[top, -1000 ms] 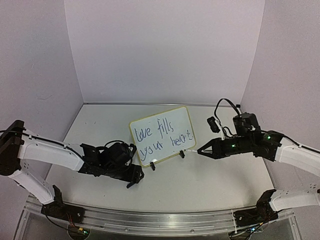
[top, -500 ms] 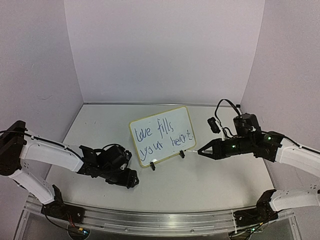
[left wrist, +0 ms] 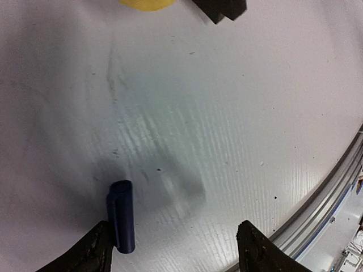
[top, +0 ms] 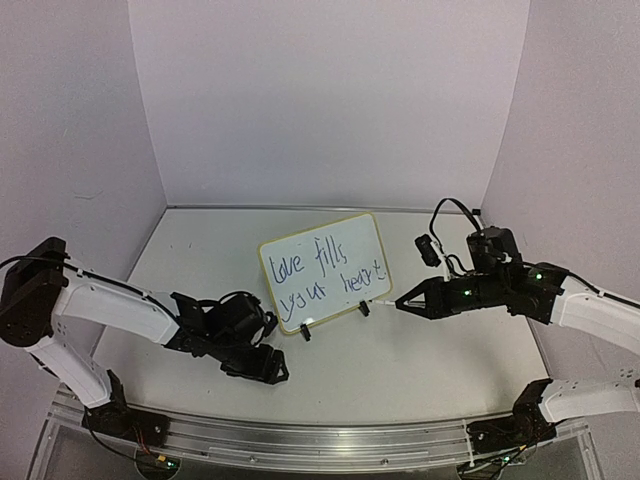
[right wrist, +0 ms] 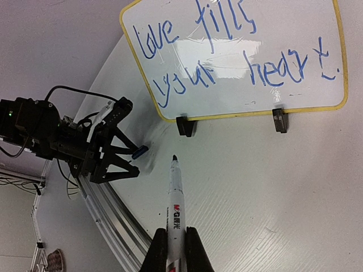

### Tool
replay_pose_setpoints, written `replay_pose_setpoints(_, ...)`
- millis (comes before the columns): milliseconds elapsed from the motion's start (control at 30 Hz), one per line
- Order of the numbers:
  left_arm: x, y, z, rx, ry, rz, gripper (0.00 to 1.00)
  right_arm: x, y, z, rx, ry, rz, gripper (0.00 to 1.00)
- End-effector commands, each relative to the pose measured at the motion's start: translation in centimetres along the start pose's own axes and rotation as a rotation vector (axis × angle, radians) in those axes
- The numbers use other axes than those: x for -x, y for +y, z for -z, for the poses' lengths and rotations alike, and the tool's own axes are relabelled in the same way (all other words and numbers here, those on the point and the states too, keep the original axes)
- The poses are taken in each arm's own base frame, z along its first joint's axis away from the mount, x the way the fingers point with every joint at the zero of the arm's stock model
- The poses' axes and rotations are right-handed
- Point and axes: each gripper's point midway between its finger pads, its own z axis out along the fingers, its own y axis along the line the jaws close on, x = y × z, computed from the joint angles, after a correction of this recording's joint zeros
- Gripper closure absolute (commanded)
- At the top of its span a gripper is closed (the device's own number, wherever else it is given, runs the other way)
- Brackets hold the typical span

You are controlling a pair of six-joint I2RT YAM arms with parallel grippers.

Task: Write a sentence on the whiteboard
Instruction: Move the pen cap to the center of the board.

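Note:
The whiteboard [top: 352, 232] stands tilted on the table's middle, and the right wrist view shows it too [right wrist: 283, 34]. The sentence [top: 326, 268] is in blue marker in two lines, "love fills your heart" [right wrist: 227, 56]. My right gripper [top: 403, 300] [right wrist: 176, 249] is shut on an uncapped white marker [right wrist: 176, 209], whose tip points at the table just right of the board's lower edge. My left gripper [top: 270, 366] [left wrist: 176, 238] hangs open low over the table in front of the board's left corner. A blue marker cap [left wrist: 121, 215] [right wrist: 140, 151] lies beside its left finger.
Two black clip feet [right wrist: 182, 126] [right wrist: 279, 120] hold the board up. An aluminium rail [top: 320, 435] [left wrist: 334, 192] runs along the near table edge, close to my left gripper. Pale walls close in the back and both sides.
My left gripper has shifted a little toward the near edge and to the right, staying open. The right arm, marker and board have not moved.

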Motion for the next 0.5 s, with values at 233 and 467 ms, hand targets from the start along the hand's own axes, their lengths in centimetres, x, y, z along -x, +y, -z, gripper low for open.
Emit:
replay_pose_setpoints(233, 0.0, -5.9, -2.9, -0.152, 0.072, -0.094, 0.26, 1.0, 0.4, 0.6, 0.004, -0.053, 0.010, 1.00)
replay_pose_setpoints(467, 1.7, -10.0, -5.3, -0.264, 0.069, -0.129, 0.28, 1.4, 0.6, 1.1, 0.002, -0.070, 0.012, 1.00)
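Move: The pen cap lies between the open left fingers, against the far one, about 3 cm ahead of the left hand point and barely 1 cm below it. The board's left clip is roughly 8 cm ahead and 5 cm to the right of that hand, and the board's middle some 20 cm ahead and 9 cm right. From the right hand, the cap is about 20 cm left, 3 cm back and 19 cm below. Sweep the left gripper to the right, low over the table and past the near side of the board's left clip, about 9 cm, bowing slightly back towards the base before coming forward again. Keep the fingers open and the far finger on the cap, pushing it along; turn the hand some 10 degrees clockwise and lean the fingertips further right. ##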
